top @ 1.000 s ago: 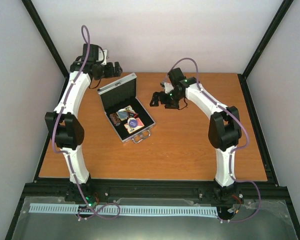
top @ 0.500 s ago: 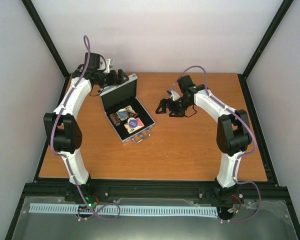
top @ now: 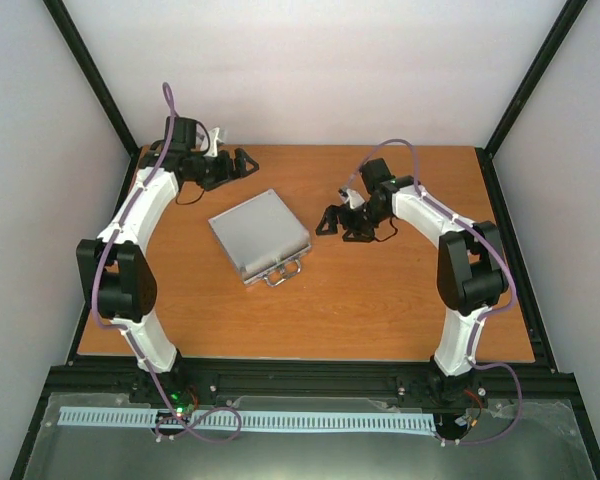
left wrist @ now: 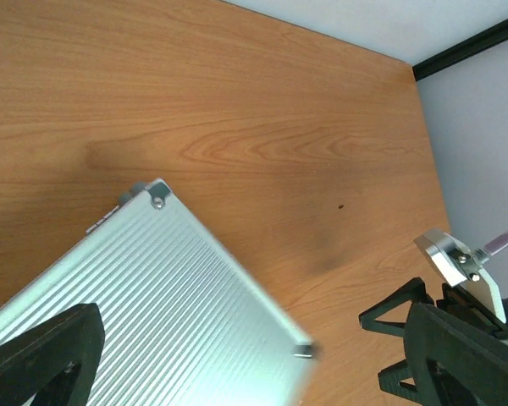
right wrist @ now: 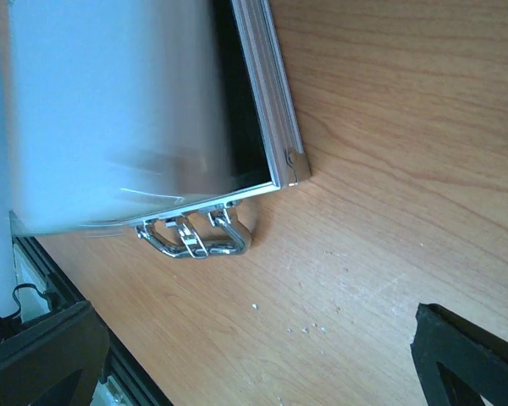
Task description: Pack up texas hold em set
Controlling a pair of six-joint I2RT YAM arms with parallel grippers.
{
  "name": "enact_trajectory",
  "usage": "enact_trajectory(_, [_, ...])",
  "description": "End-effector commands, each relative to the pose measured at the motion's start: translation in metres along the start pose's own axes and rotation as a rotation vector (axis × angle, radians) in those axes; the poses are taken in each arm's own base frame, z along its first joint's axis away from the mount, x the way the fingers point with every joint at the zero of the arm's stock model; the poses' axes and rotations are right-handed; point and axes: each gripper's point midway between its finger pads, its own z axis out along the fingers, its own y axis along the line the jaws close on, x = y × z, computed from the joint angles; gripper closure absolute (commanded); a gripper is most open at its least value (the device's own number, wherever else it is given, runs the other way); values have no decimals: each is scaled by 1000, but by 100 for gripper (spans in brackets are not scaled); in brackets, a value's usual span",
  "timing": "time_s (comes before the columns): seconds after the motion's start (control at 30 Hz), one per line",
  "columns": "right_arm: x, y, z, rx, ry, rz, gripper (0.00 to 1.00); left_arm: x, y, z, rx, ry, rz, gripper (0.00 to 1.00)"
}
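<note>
The ribbed silver case (top: 258,233) of the texas hold em set lies mid-table with its lid down, chrome handle (top: 285,272) toward the near side. Its contents are hidden under the lid. In the right wrist view the lid (right wrist: 110,110) is motion-blurred, with a thin dark gap along its right edge above the handle (right wrist: 195,241). My left gripper (top: 242,163) hovers open behind the case's far corner (left wrist: 158,196), touching nothing. My right gripper (top: 330,222) is open just right of the case, apart from it. Both wrist views show widely spread fingers (left wrist: 51,351) (right wrist: 470,359).
Bare wooden tabletop (top: 380,300) surrounds the case. Black frame posts and pale walls close in the back and sides. A black rail (top: 300,375) runs along the near edge by the arm bases. Small crumbs (right wrist: 309,330) dot the wood by the right gripper.
The case lid has swung down from upright onto the case, covering the contents. My left gripper moved forward behind it; my right gripper shifted slightly nearer and right.
</note>
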Motion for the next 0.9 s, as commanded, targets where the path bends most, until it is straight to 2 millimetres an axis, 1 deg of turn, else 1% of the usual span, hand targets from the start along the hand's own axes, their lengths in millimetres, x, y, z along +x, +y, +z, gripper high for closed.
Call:
enact_trajectory(0.0, [1,10,-15,-19,-31,-45,0,-4,-17,-12,48,-23,5,0])
enact_trajectory(0.1, [10,13,-16,-35,-19,-57,0,-3,-26,-16,84,-17,-1,0])
enact_trajectory(0.17, [17,20,-17,-82,-10,-67,0,2,-33,-18,115,-5,-3,0])
enact_trajectory(0.2, [21,27,-19,-124,-7,-79,0,5,-37,-19,123,1,0,0])
enact_trajectory(0.27, [29,37,-21,-179,2,-99,0,15,-43,-21,137,17,10,0])
enact_trajectory(0.33, [36,44,-21,-201,17,-122,0,30,-51,-22,167,39,8,0])
enact_trajectory(0.4, [46,49,-16,-211,46,-141,0,49,-59,-21,204,69,-5,0])
enact_trajectory(0.5, [61,56,-3,-237,95,-142,0,81,-67,-18,226,114,-2,0])
enact_trajectory(0.57, [72,61,8,-252,123,-137,0,100,-67,-15,231,142,-5,0])
enact_trajectory(0.63, [81,65,21,-264,149,-132,0,113,-62,-12,229,155,-17,0])
enact_trajectory(0.7, [88,70,31,-272,164,-129,0,121,-56,-9,218,162,-22,0])
enact_trajectory(0.8, [92,78,44,-280,183,-140,0,127,-50,-6,215,170,-22,0])
enact_trajectory(0.87, [94,83,53,-280,197,-155,0,132,-46,0,221,186,-37,0])
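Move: The case lies with its lid all but shut. From my left hand the case's middle is about 7 cm back, 4 cm to the right and 21 cm below. From my right hand it is some 20 cm to the left, 2 cm ahead and 9 cm down. The handle, with the latches, is on the case's near side, roughly 7 cm back and 14 cm left of my right hand, and about 17 cm back and 10 cm right of my left. I draw both open hands back towards the handle side of the case, hardly moving at first, then quickly. My left comes back about 12 cm over the lid, drifting right and finally sinking, and turns some 15 degrees clockwise and tip-down. My right comes back about 11 cm and 6 cm left, with a small rise and dip, turning counter-clockwise; neither touches the case. ##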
